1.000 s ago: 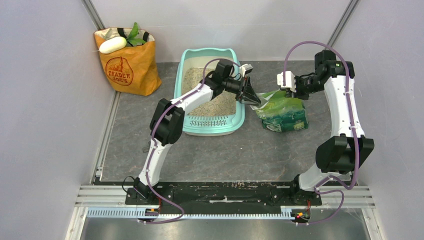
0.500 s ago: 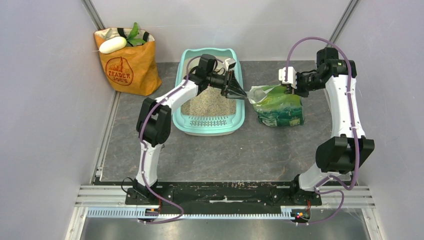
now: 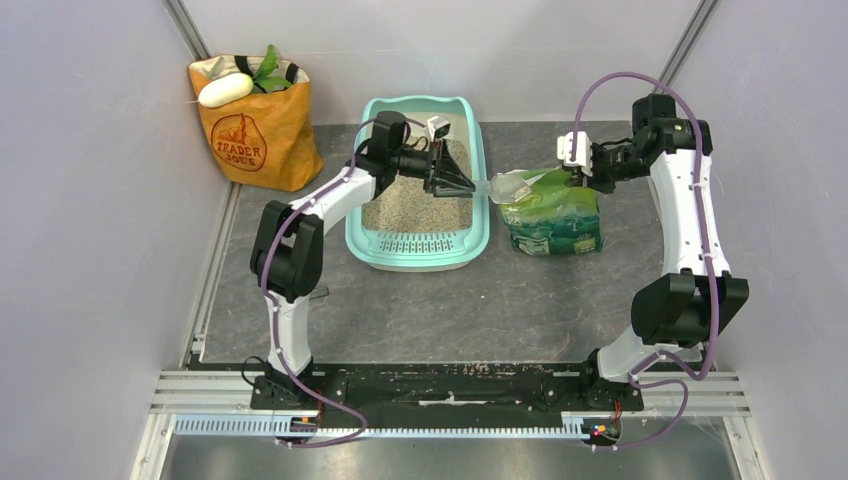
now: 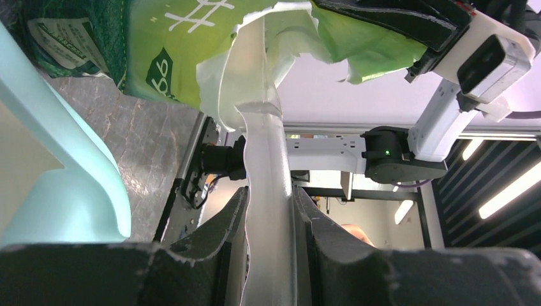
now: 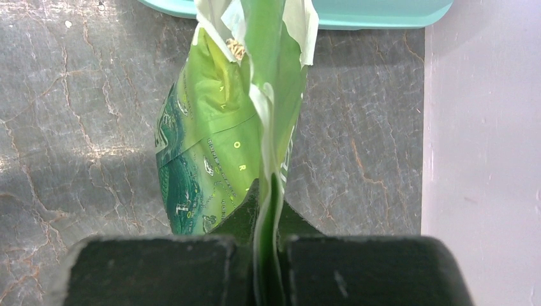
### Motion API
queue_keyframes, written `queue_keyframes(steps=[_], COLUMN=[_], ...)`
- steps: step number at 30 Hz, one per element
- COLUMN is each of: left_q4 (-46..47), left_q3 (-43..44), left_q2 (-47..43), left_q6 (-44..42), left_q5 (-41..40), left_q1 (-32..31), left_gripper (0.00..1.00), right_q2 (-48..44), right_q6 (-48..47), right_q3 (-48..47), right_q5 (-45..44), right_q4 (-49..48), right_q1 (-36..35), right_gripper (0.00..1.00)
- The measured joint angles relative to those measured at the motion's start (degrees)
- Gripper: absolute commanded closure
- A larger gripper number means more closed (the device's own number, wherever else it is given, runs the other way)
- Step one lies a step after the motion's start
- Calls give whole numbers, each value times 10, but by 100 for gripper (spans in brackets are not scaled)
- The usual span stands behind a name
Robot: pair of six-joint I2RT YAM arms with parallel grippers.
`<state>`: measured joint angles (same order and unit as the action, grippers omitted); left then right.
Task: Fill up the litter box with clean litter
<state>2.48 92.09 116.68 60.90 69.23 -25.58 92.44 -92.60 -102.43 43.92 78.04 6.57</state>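
The mint-teal litter box [image 3: 481, 226] lies at the table's back middle, with beige clean litter [image 3: 405, 207] spread over its floor. My left gripper [image 3: 455, 183] hovers over the box's right side, shut on the handle of a clear plastic scoop [image 3: 497, 186] [image 4: 266, 178]. The scoop's bowl reaches to the mouth of the green bag [image 3: 553, 213] [image 4: 185, 60]. My right gripper [image 3: 581, 173] [image 5: 268, 213] is shut on the bag's top edge [image 5: 223, 146] and holds it upright. A few granules [image 5: 236, 47] show inside the bag's mouth. The box's wall [image 4: 70, 172] is at the left wrist view's left.
An orange paper grocery bag [image 3: 255, 125] stands in the back left corner with a white item and leaves in it. Grey walls close in both sides. The green bag stands on the dark stone-patterned floor [image 5: 76, 127] just right of the box [image 5: 332, 11].
My left arm has drawn back to the left, from the bag's mouth to over the box, taking the scoop with it. The right gripper has pulled the bag more upright.
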Motion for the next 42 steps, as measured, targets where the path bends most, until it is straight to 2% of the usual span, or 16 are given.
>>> queue_keyframes(steps=[5, 12, 16, 19, 23, 30, 34, 39, 42], left_q4=[36, 41, -70, -185, -290, -367, -366, -303, -299], left_q3=[-24, -40, -1, 71, 157, 189, 192, 187, 195], left_q2=[-10, -25, -27, -25, -12, 37, 62, 75, 80], left_q6=[22, 31, -27, -84, -117, -120, -117, -104, -100], left_q5=[9, 13, -4, -45, -100, -138, -145, -114, -112], left_q1=[12, 19, 17, 8, -10, -52, -68, -68, -67], left_gripper=[98, 98, 98, 98, 98, 98, 98, 98, 98], right_q2=[2, 3, 3, 3, 1, -37, -47, -48, -48], right_q6=[0, -2, -9, -25, -52, -94, -106, -104, -103], right_q3=[0, 0, 0, 0, 1, 38, 40, 40, 39], right_q5=[4, 9, 10, -3, -19, -40, -41, -43, -43], right_q4=[0, 0, 1, 5, 8, 23, 31, 32, 33], right_q1=[-4, -5, -5, -4, -3, -12, -19, -21, -21], right_gripper=[100, 100, 100, 100, 100, 100, 100, 100, 100])
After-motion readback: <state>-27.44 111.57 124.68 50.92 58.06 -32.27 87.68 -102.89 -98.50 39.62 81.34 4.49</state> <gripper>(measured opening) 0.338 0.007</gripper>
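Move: The left hand, already holding the scoop, has the litter bag's torn mouth about 11 cm to its right, level fore and aft and slightly below. The bag's body is some 16 cm right, 5 cm back and 10 cm below; the litter box's middle is roughly 10 cm left, 2 cm ahead and well below. From the right hand, pinching the bag's upper edge, the mouth is about 9 cm left and a little lower. Left hand lifts, then dips scoop about 6 cm rightward deeper into bag, which the right eases back. ##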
